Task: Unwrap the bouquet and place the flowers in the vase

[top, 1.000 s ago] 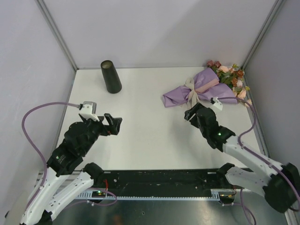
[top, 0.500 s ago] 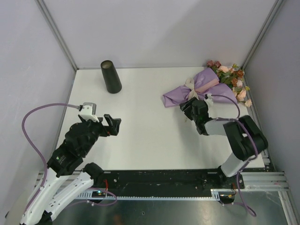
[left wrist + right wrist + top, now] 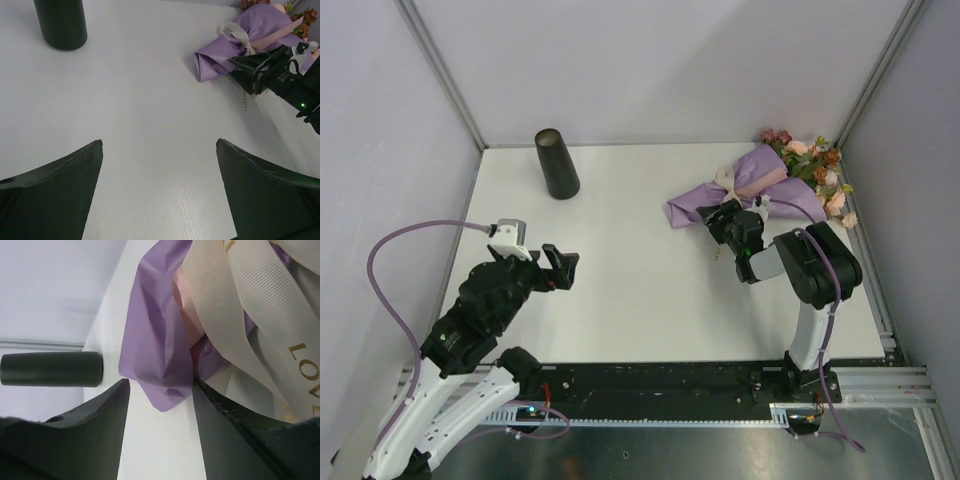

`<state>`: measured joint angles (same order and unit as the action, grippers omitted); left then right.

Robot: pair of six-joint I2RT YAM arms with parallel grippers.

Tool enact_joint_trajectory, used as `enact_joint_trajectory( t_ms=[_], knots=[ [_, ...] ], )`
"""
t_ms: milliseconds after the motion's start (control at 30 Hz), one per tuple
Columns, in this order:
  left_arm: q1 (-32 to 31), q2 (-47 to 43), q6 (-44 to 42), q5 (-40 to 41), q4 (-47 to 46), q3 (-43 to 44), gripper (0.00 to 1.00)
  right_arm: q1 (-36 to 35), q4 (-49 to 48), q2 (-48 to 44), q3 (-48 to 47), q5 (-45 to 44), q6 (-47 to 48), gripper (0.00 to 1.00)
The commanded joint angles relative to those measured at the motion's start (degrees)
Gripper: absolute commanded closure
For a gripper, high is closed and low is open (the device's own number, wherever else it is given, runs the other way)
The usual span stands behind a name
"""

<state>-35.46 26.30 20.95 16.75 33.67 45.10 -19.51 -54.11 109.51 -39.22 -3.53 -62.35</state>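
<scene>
The bouquet (image 3: 760, 185) lies at the back right of the table, wrapped in lilac paper and tied with a cream ribbon (image 3: 250, 300). Its flowers (image 3: 815, 165) point into the corner. My right gripper (image 3: 725, 218) is at the bouquet's stem end. In the right wrist view its jaws (image 3: 160, 382) stand apart around a folded corner of the purple paper (image 3: 160, 355), which touches the right finger (image 3: 235, 440). The black vase (image 3: 557, 163) stands upright at the back left. My left gripper (image 3: 563, 265) hovers open over bare table, holding nothing (image 3: 160, 142).
Grey enclosure walls with metal corner posts (image 3: 440, 70) close in the table on three sides. The bouquet's flower end lies against the right wall (image 3: 880, 130). A purple cable (image 3: 390, 250) loops beside the left arm.
The right arm has reached forward to the bouquet's stem end and its jaws have narrowed around the paper corner. The left arm has not moved.
</scene>
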Motion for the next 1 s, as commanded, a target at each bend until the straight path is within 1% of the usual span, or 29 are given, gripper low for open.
enact_joint_trajectory(
  t_ms=[0,67,167,233,367,433,533,733,833,900,967],
  knots=[
    [-0.28,0.46,-0.25,0.20,-0.85,-0.10,0.00,0.60,-6.15,2.17,-2.82,0.37,-1.02,0.43],
    [-0.41,0.58,-0.26,0.14,-0.81,-0.10,0.00,0.85,-5.91,2.74,-3.11,0.48,-1.26,0.49],
    [-0.50,0.63,-0.40,0.15,-0.81,-0.10,0.00,1.22,-4.53,2.79,-3.15,2.08,-1.66,0.67],
    [-0.49,0.62,-0.54,0.22,-0.82,-0.10,0.00,1.29,-3.79,2.28,-2.88,3.65,-1.09,0.77],
    [-0.55,0.99,-0.87,0.07,-0.81,-0.07,0.00,1.21,-4.06,0.46,-0.83,7.01,-0.86,0.92],
    [-0.57,1.19,-0.90,-0.24,-0.65,-0.16,0.00,0.83,-5.04,-0.55,0.71,8.77,-1.09,0.97],
    [-0.55,1.92,-0.98,-0.53,-0.41,-0.08,0.00,-0.33,-8.08,-2.19,4.58,10.13,-1.29,1.00],
    [-0.57,3.51,-0.23,-0.26,0.62,0.15,0.00,-4.33,-13.91,-5.51,13.06,13.17,-0.71,1.00],
    [-0.57,4.58,2.95,-0.39,1.06,0.15,0.00,-7.72,-16.60,-7.16,18.34,14.19,-0.65,1.00],
    [-0.57,5.56,7.13,-3.76,1.34,-0.24,0.00,-10.19,-19.25,-8.36,22.51,14.00,-1.57,1.00],
    [-0.64,8.32,10.44,-10.30,0.79,-0.44,0.00,-13.12,-21.87,-9.45,26.80,12.69,-3.33,1.00]
  ],
)
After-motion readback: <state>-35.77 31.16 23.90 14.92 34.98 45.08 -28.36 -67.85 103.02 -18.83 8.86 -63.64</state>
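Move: At the right fingertips lies the bouquet wrap's purple stem end, its middle about 3 cm to the left, 1 cm ahead and 1 cm below. From the right hand, the ribbon knot is some 8 cm ahead and 6 cm to the right, the flower heads about 10 cm ahead and 27 cm right, and the vase about 7 cm ahead and 38 cm left. From the left hand, the stem end is roughly 20 cm ahead, 28 cm right and 22 cm below. Closing fully from about half open, the right fingers nudge 1 cm forward and pinch the near edge of the wrap's stem end, one finger above and one beneath. The hand then pulls back, gathering speed, about 14 cm towards the base and some 6 cm left, turning roughly 20 degrees counter-clockwise and dragging the bouquet along. The open left hand sinks about 2 cm, empty. ##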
